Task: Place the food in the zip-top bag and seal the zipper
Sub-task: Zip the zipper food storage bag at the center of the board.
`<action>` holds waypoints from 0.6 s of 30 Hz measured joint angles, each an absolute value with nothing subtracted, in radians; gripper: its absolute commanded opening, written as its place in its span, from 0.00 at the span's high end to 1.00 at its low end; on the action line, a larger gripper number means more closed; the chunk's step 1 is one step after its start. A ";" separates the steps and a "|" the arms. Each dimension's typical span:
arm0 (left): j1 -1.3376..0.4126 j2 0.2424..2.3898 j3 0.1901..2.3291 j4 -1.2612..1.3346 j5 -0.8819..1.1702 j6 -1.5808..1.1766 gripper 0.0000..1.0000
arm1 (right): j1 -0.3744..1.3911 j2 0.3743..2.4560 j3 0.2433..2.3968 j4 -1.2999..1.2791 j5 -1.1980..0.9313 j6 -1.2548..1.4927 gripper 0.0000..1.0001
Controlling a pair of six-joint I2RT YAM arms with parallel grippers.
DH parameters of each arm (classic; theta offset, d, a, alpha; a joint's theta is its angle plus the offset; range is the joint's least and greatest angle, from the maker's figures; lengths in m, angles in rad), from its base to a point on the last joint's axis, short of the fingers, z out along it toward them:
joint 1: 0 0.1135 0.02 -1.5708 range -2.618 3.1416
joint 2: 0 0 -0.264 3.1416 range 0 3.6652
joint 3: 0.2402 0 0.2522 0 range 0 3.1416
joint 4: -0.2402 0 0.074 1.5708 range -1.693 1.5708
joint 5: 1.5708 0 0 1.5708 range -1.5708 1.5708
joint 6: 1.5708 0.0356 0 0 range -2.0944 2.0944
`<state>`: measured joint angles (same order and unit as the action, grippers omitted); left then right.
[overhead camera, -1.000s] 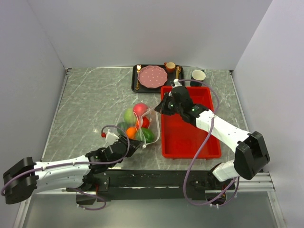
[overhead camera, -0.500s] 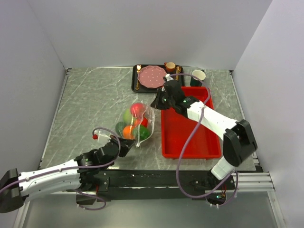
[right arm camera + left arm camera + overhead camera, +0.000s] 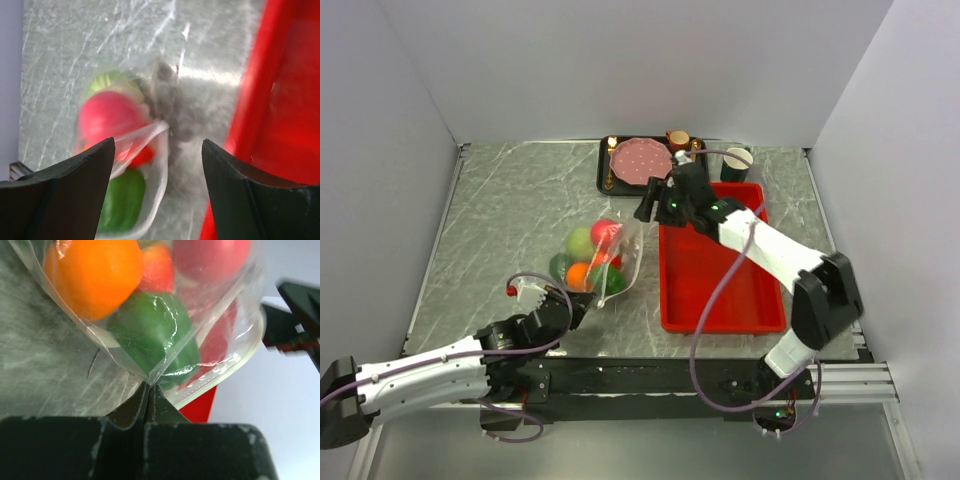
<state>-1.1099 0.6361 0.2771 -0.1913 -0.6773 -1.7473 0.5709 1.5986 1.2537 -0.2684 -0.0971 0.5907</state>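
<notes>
The clear zip-top bag lies on the marble table holding the food: pale green cabbage, red apple, orange, dark avocado and green pepper. My left gripper is shut on the bag's near corner; orange, pepper and the white zipper strip show above it. My right gripper is open and empty above the bag's far end. Its wrist view shows the bag's mouth edge between the fingers, untouched.
A red tray lies right of the bag, under my right arm. At the back stand a black tray with a pink plate, a small orange cup and a dark cup.
The left gripper has drawn back to the left and near, dragging the bag with it. The right gripper has moved toward the back left, over the bag's far end.
</notes>
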 measured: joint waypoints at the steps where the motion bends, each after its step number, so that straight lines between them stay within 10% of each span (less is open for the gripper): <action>1: -1.110 0.646 0.280 -0.190 -0.680 -1.747 0.99 | 0.568 1.565 1.230 -0.271 -0.094 0.595 0.28; 7: -1.109 0.694 0.300 -0.169 -0.683 -1.723 0.99 | 0.565 1.283 1.044 -0.254 -0.104 0.631 0.46; 18: -1.073 0.742 0.326 -0.122 -0.659 -1.661 0.98 | 0.650 1.138 0.828 -0.253 -0.204 0.751 0.47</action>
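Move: The right hand hangs empty near the bag's far rim; the near zipper end lies about 22 cm back, 10 cm to its left and 6 cm lower. The green pepper is some 17 cm back and 8 cm left, the red fruit about 7 cm back and 9 cm left, both around 10 cm lower; the red box's middle is 12 cm back, 17 cm right and 12 cm down. From the left hand, shut on the bag's near corner, that zipper end is about 2 cm back, 3 cm right, level. The right hand, already free of the bag, swings quickly back some 13 cm towards the near zipper end, first veering about 4 cm right and rising as much, then sinking to its starting height and easing slightly left, while its wide fingers narrow to about half open and the wrist rolls some 10 degrees, left side up. Meanwhile the left hand keeps the near corner pinched and eases it forward and right by about a centimetre each. ##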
